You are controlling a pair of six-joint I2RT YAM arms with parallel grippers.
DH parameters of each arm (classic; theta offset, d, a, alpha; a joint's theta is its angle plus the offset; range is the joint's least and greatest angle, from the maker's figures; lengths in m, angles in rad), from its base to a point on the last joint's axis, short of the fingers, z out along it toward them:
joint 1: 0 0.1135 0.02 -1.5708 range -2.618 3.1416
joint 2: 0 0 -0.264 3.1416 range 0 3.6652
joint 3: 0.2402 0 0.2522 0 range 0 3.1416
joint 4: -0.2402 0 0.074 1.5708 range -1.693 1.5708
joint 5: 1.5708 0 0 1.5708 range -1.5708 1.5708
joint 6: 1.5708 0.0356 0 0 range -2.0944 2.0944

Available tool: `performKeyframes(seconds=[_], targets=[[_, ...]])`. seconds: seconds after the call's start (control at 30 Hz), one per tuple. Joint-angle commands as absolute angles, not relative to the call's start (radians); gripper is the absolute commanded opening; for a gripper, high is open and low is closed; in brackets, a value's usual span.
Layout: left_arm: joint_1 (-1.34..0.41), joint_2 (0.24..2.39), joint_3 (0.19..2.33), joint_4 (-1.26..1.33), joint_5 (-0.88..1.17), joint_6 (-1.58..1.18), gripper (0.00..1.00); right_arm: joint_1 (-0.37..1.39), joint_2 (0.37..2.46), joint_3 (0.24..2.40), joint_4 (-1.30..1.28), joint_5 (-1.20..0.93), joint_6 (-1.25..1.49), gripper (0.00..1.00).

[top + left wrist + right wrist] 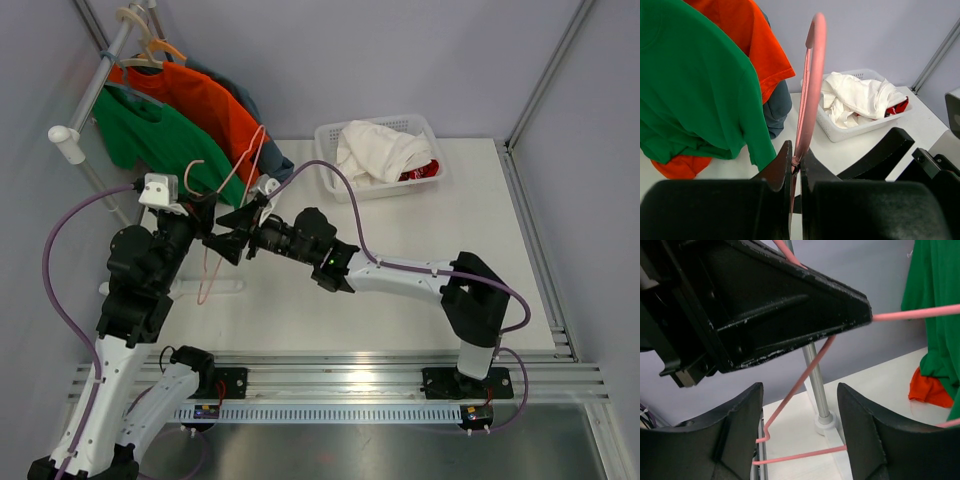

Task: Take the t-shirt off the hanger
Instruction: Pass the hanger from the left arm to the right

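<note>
A bare pink wire hanger (246, 160) is held over the table's left side, with no t-shirt on it. My left gripper (208, 226) is shut on its wire, and the left wrist view shows the hanger (812, 75) pinched between the jaws of the gripper (796, 160). My right gripper (238, 232) is open right next to it. In the right wrist view its jaws (800, 405) stand apart on either side of the hanger's lower wires (805, 377), gripping nothing. A white t-shirt (378, 150) lies in the basket (432, 182).
A green t-shirt (150, 140), an orange one (210, 100) and a grey-blue one (272, 160) hang on the rack (110, 50) at the back left. The rack's pole and foot (819, 390) stand just beyond my right gripper. Red cloth (420, 173) is in the basket too.
</note>
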State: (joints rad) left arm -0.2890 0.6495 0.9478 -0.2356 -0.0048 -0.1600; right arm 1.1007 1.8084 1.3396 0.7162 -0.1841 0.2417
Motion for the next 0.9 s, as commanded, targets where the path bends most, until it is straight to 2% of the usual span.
performKeyframes(seconds=[0.0, 0.1, 0.2, 0.23, 0.3, 0.33, 0.43, 0.47, 0.63, 0.67, 0.7, 0.87], targets=[[-0.293, 0.643, 0.943, -0.173, -0.023, -0.175, 0.0, 1.106, 1.839, 1.405, 0.796, -0.219, 0.285, 0.66], [-0.293, 0.643, 0.943, -0.17, -0.021, -0.176, 0.0, 1.106, 1.859, 1.431, 0.784, -0.224, 0.299, 0.6], [-0.293, 0.644, 0.943, -0.173, -0.015, -0.178, 0.0, 1.108, 1.881, 1.446, 0.788, -0.236, 0.313, 0.51], [-0.293, 0.641, 0.942, -0.173, -0.017, -0.178, 0.0, 1.108, 1.885, 1.45, 0.792, -0.239, 0.317, 0.42], [-0.293, 0.641, 0.942, -0.173, -0.017, -0.176, 0.0, 1.104, 1.893, 1.456, 0.795, -0.252, 0.33, 0.31], [-0.293, 0.638, 0.94, -0.172, -0.017, -0.176, 0.0, 1.104, 1.893, 1.456, 0.795, -0.253, 0.334, 0.17], [-0.293, 0.637, 0.94, -0.173, -0.006, -0.167, 0.0, 1.101, 1.887, 1.447, 0.805, -0.261, 0.354, 0.01], [-0.293, 0.637, 0.94, -0.175, -0.006, -0.164, 0.0, 1.098, 1.879, 1.431, 0.81, -0.271, 0.362, 0.0], [-0.293, 0.643, 0.951, -0.187, 0.069, -0.143, 0.23, 1.043, 1.842, 1.37, 0.874, -0.339, 0.457, 0.0], [-0.293, 0.643, 0.954, -0.19, 0.075, -0.135, 0.3, 1.032, 1.83, 1.349, 0.897, -0.35, 0.489, 0.0], [-0.293, 0.646, 0.959, -0.196, 0.098, -0.129, 0.4, 1.011, 1.824, 1.338, 0.908, -0.36, 0.505, 0.0], [-0.293, 0.655, 0.977, -0.221, 0.156, -0.101, 0.68, 0.966, 1.789, 1.302, 0.914, -0.425, 0.555, 0.0]])
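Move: Below the neck of the hanger, which the left fingers hold, its nearer shoulder wire crosses about 2 cm left of the right hand point and 1 cm lower, level with it fore and aft, between the open fingers. The green shirt hangs some 18 cm ahead of the right hand and 10 cm left, about 5 cm lower; the basket is about 30 cm ahead, 31 cm right and 32 cm down. From the left hand, that wire is roughly 2 cm back and 4 cm below, level sideways. Easing about 2 cm to the left, the right hand shuts its fingers and pinches the hanger's shoulder wire below the neck. The left fingers, nearly still until then, open wide and let go while that hand slips 1.5 cm right; the right hand keeps its pinch and draws the hanger about 3 cm right, 2 cm down and a little forward, its wrist turning some 10 degrees. ##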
